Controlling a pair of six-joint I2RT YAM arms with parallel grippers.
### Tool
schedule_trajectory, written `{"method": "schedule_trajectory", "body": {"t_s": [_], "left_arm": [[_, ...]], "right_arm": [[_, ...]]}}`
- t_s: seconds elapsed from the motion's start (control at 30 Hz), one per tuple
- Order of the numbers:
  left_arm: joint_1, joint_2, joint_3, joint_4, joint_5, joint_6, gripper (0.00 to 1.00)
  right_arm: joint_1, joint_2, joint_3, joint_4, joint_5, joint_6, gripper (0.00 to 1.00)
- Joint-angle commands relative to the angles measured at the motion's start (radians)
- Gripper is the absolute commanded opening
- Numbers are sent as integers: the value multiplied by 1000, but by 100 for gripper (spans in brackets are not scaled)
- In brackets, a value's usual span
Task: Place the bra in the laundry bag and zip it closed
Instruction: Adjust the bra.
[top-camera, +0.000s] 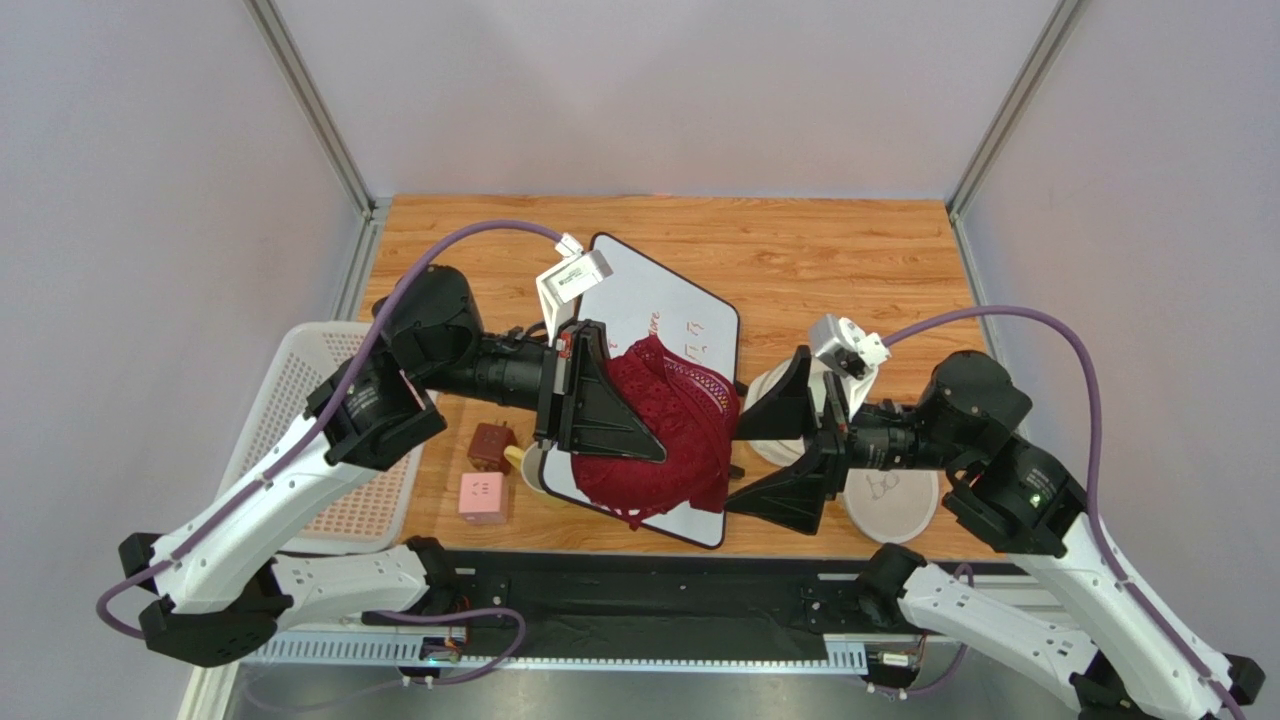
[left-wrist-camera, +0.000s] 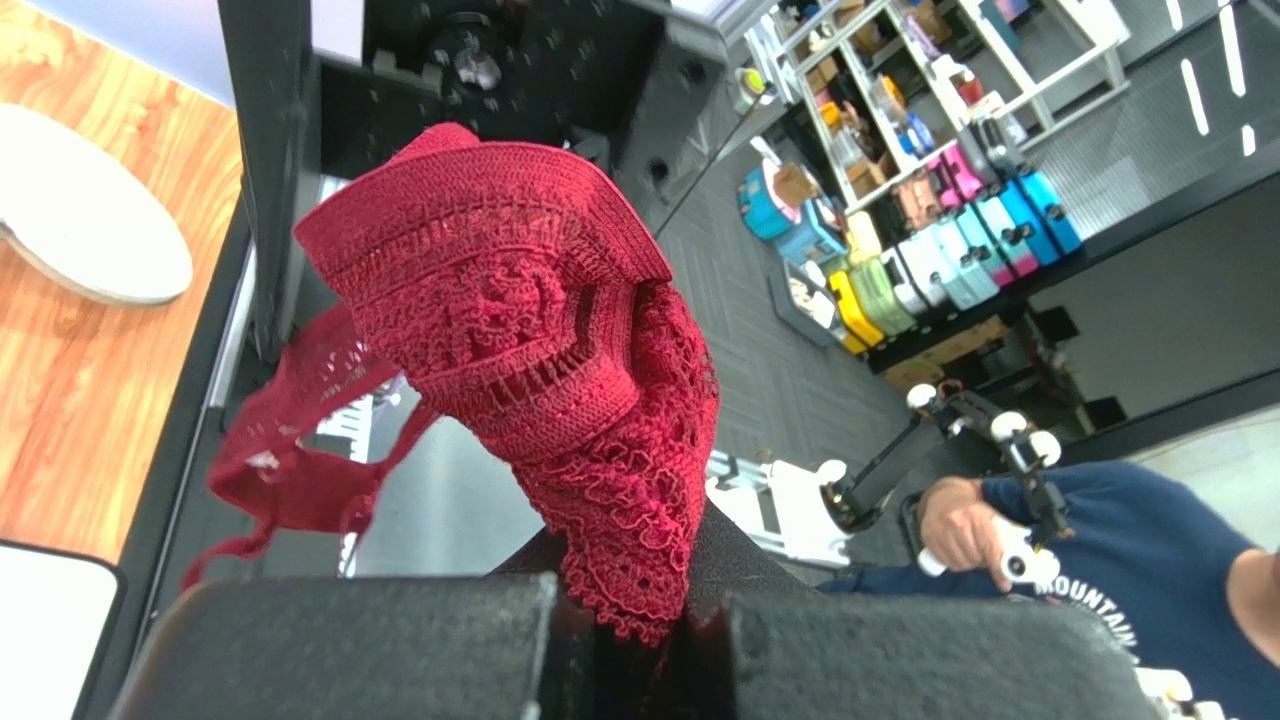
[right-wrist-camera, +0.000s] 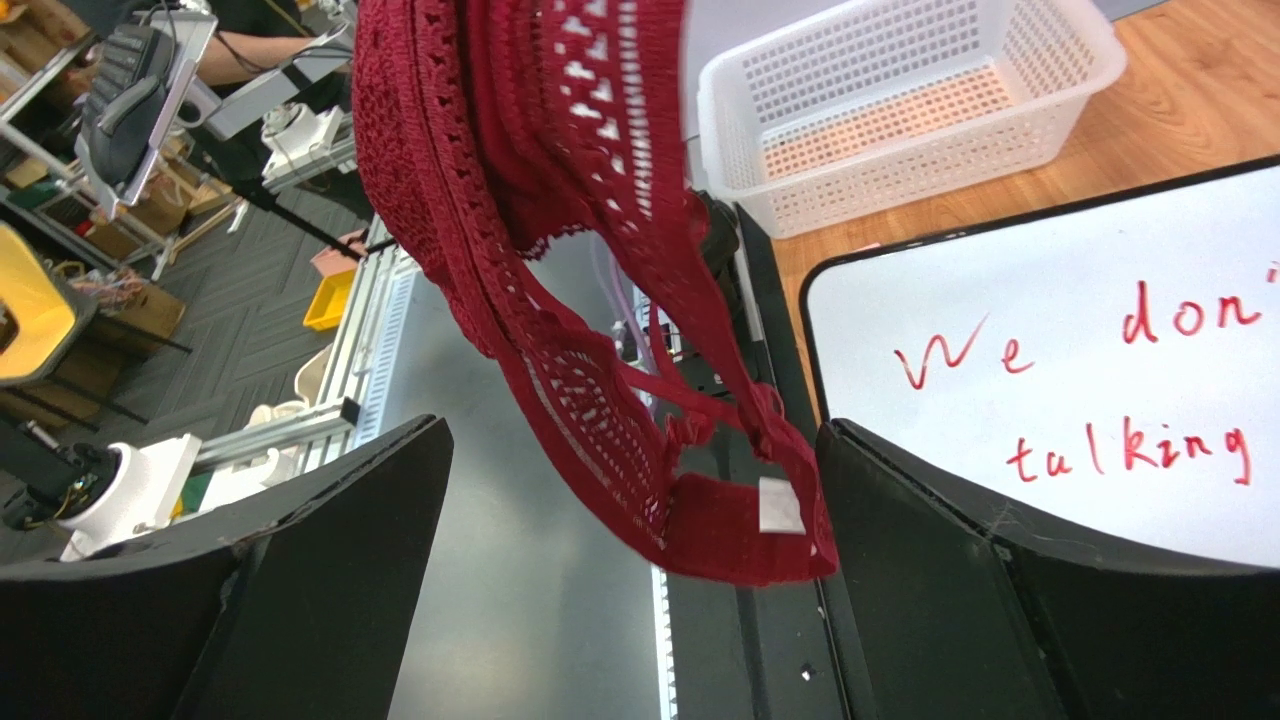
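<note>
The dark red lace bra hangs in the air over the whiteboard, with my left gripper shut on its ruffled edge. In the left wrist view the bra bunches up from the shut left gripper. My right gripper stands wide open just to the right of it. In the right wrist view a strap end of the bra dangles between the spread fingers of the right gripper, untouched. The white round laundry bag lies on the table, partly hidden under the right arm; the laundry bag also shows as a pale disc.
A whiteboard with red writing lies under the bra. A white perforated basket stands at the left table edge. A pink box and a brown box sit beside it. The basket and whiteboard show in the right wrist view.
</note>
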Motion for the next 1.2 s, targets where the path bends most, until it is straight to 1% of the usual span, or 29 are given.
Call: {"method": "schedule_trajectory", "body": {"t_s": [0.0,0.03,0.13,0.17,0.23,0.27,0.3,0.33,0.4,0.53,0.63,0.73,0.77,0.83,0.87,0.93,0.97,1.1,1.17], "left_arm": [[4,11,11,112,16,-86,0],[6,10,7,128,18,-100,0],[4,11,3,142,25,-107,0],[4,10,-5,152,36,-115,0],[6,5,-19,200,51,-142,0],[4,2,-29,212,64,-149,0],[6,0,-31,218,68,-150,0],[6,-4,-33,218,71,-149,0],[6,-7,-40,229,88,-152,0],[7,-18,-42,214,97,-137,0],[9,-23,-46,221,99,-140,0],[9,-21,-45,234,107,-140,0],[10,-20,-42,238,119,-138,0],[10,-20,-42,241,125,-130,0],[9,-20,-42,241,131,-127,0],[9,-17,-45,243,139,-123,0],[9,-15,-48,246,148,-123,0],[9,-6,-60,275,160,-124,0],[7,3,-66,281,159,-127,0]], "right_arm": [[37,20,-11,105,3,-13,100],[40,24,-8,105,12,-14,100],[47,47,-1,94,26,-23,93],[46,52,-2,84,35,-29,86],[46,46,-13,77,55,-46,78],[46,41,-28,82,60,-48,66],[46,38,-34,87,61,-49,61],[46,32,-42,93,61,-45,59],[44,26,-59,108,58,-42,59],[46,2,-60,79,78,-46,60],[46,-6,-62,67,57,-28,60],[46,3,-68,71,17,13,55],[46,5,-70,70,12,26,44],[46,14,-68,79,2,62,30],[46,18,-70,105,-10,79,17],[46,38,-70,149,-41,143,8],[46,41,-67,180,-40,157,1],[46,96,-53,197,9,213,0],[46,121,-47,247,0,282,0]]}}
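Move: The bra is gripped in the left fingers, its middle about 4 cm below that hand and some 2 cm to its right. The loose lower band hangs just off the open right fingertips, about 2 cm left of the right hand and 2 cm below it, with the bra's middle about 8 cm to the hand's left and 1 cm ahead. Far below the right hand, roughly 35 cm down, the laundry bag lies 15 cm ahead and 10 cm right, and the whiteboard 18 cm ahead and 9 cm left. Ease the open right gripper left to the hanging band and sink about 2 cm, bringing the fingers partly together; back off slightly, then shut them on the band to pinch it and carry on left, rolling the hand roughly 10 degrees so its forward side dips. Keep the left grip on the bra, drifting some 2 cm up and back. ##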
